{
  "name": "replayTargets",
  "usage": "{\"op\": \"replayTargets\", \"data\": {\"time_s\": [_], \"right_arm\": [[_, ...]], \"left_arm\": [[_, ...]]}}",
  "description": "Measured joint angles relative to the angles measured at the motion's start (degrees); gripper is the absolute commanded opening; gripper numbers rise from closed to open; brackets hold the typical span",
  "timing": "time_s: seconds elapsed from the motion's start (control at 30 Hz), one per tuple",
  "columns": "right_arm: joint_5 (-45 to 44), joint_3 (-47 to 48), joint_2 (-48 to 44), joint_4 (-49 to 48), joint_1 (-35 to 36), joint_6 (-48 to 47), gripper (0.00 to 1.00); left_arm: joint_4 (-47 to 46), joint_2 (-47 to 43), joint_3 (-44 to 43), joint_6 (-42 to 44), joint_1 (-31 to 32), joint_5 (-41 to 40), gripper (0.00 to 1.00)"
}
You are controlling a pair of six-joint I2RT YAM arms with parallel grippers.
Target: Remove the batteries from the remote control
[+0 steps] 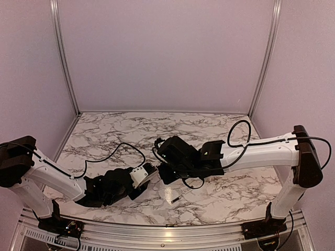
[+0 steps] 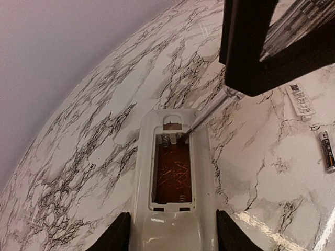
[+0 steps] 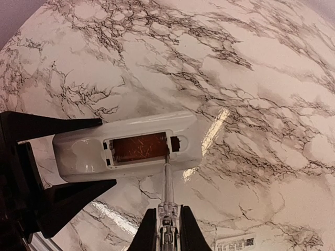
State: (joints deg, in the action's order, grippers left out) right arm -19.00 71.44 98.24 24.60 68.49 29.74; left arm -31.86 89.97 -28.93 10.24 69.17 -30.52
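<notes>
The white remote control [image 2: 172, 172] is held above the marble table, back face up, with my left gripper [image 2: 172, 236] shut on its lower end. Its battery bay [image 2: 172, 172] is uncovered and shows a bare red-brown floor with springs at the far end. My right gripper [image 3: 167, 230] is shut on a thin grey rod [image 3: 168, 183], whose tip rests in the bay's spring end [image 3: 168, 151]. One dark battery [image 2: 325, 151] lies on the table to the right. In the top view both grippers meet near the table's front centre, with the remote [image 1: 140, 177] between them.
A small white labelled cover [image 2: 300, 99] lies on the marble near the battery; it shows as the white cover [image 1: 168, 194] by a dark bit [image 1: 176, 198] in the top view. Grey walls and metal posts close the table at back and sides.
</notes>
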Motion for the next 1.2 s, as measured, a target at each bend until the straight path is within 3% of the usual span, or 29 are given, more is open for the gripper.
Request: {"op": "replayTargets", "data": {"time_s": [0.33,0.9,1.2], "right_arm": [[0.72,0.04,-0.83,0.83,-0.24,-1.33,0.00],[1.68,-5.38,-9.92,4.17,-0.85,-0.87,0.00],[-6.14,-12.20,-15.32,5.27,-0.85,2.95,0.00]], "left_arm": [[-0.42,0.02,-0.11,-0.13,-0.24,0.09,0.00],[-2.19,1.33,-3.06,-2.69,-1.60,-0.98,0.00],[-1.42,4.17,-7.02,-5.42,-1.62,-1.99,0.00]]}}
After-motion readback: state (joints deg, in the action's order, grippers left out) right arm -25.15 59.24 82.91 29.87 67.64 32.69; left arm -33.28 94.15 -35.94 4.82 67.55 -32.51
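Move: My right hand holds the screwdriver with its tip in the empty battery compartment of the remote, which lies about 4 cm ahead, 4 cm left and 7 cm below. From that hand the battery on the table is roughly 6 cm back, 5 cm right and 12 cm down, and the battery cover 2 cm back, 12 cm right and 12 cm down. My left hand grips the remote's end, the compartment some 4 cm ahead, 3 cm right and 2 cm below. I draw the screwdriver tip up out of the compartment, lifting my right hand some 3.5 cm, then carry it about 8 cm to the right towards the cover while it sinks again by 2 cm, fingers keeping the driver. My left hand keeps its grip and takes the remote 2 to 3 cm each forward, up and right, its left side rolling down slightly. ##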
